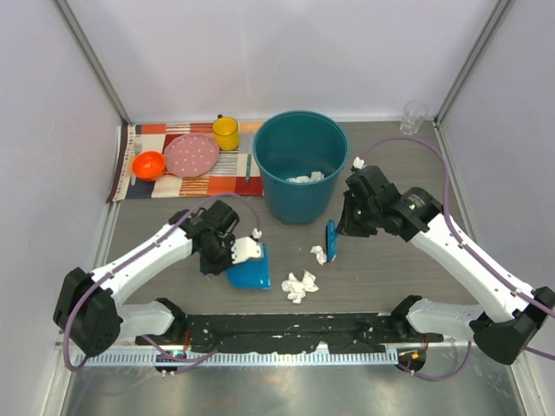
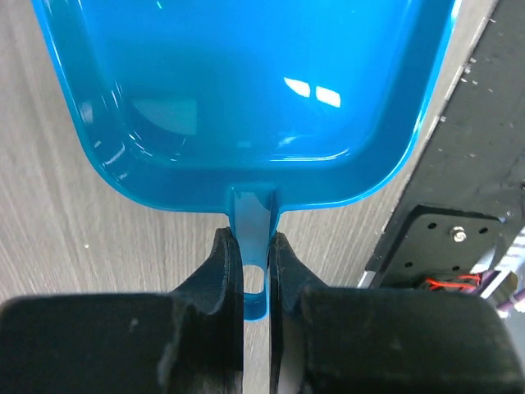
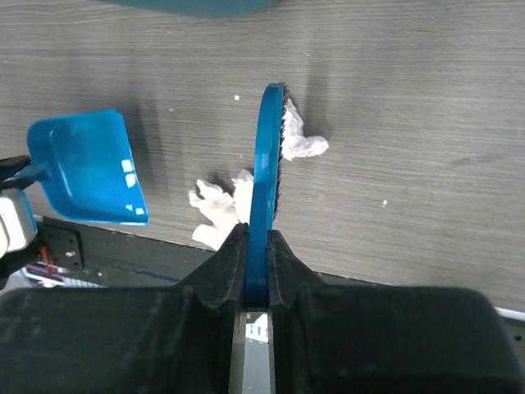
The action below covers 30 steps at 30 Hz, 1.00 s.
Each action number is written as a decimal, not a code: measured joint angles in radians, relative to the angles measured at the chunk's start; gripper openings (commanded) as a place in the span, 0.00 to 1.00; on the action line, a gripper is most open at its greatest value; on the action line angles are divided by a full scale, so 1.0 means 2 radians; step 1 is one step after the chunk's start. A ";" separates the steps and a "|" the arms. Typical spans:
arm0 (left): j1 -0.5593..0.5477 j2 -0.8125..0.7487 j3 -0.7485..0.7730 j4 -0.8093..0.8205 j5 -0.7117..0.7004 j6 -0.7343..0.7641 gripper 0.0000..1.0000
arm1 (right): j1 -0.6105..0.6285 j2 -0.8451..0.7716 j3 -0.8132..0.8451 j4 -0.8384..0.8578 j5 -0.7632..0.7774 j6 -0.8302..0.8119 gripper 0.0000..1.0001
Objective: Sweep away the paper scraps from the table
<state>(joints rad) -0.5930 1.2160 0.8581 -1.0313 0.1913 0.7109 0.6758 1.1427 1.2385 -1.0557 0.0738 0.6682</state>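
Note:
Two crumpled white paper scraps lie on the dark wood-grain table (image 1: pixel 408 260): a small one (image 1: pixel 319 254) and a bigger one (image 1: pixel 299 286). My right gripper (image 1: pixel 344 227) is shut on a blue brush (image 1: pixel 331 240), held on edge. In the right wrist view the brush's (image 3: pixel 267 172) bristles touch the small scrap (image 3: pixel 305 144), and the bigger scrap (image 3: pixel 215 205) lies to its left. My left gripper (image 1: pixel 232 256) is shut on the handle of a blue dustpan (image 1: pixel 251 274), which is held above the table, left of the scraps. The handle (image 2: pixel 253 238) sits clamped between the fingers, and the pan (image 2: pixel 246 90) is empty.
A teal bucket (image 1: pixel 299 165) with paper inside stands just behind the brush; a small white bit (image 1: pixel 358 162) shows at its right. A striped placemat (image 1: pixel 217 184) at the back left carries an orange bowl (image 1: pixel 148 164), pink plate (image 1: pixel 192 155) and yellow cup (image 1: pixel 226 133). A glass (image 1: pixel 414 116) stands back right.

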 measured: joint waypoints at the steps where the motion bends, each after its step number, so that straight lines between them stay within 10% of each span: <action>1: -0.019 0.005 0.000 -0.002 -0.002 -0.001 0.00 | 0.000 0.000 0.004 -0.010 0.007 0.001 0.01; 16: -0.130 0.105 -0.012 0.016 -0.045 -0.034 0.00 | 0.000 0.013 -0.110 0.043 0.080 -0.012 0.01; 30: -0.136 0.162 0.015 0.056 -0.001 -0.064 0.00 | 0.029 -0.025 -0.206 0.193 -0.051 -0.011 0.01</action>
<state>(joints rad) -0.8650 1.5402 0.8883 -0.9203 0.1898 0.5823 0.7338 1.0927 0.8272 -0.6693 -0.0277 0.6453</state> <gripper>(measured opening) 0.105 0.146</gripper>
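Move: The raised right hand holds the brush. The small paper scrap lies about 4 cm to its left, level with it and some 20 cm down; the crumpled scrap pile is about 8 cm left and 8 cm back. The dustpan lies roughly 20 cm left and 5 cm back. From the left hand, which grips the dustpan handle, the pile is about 20 cm right and 4 cm back, the small scrap about 25 cm right and 5 cm ahead. The brush comes against the right side of the small paper scrap and sweeps it left towards the dustpan: the right hand first shifts some 4 cm right, drops about 9 cm with the brush tilting, then swings back left about 6 cm. Meanwhile the left hand keeps its hold and lowers the dustpan about 5 cm while drawing it back and then right to the pile. ##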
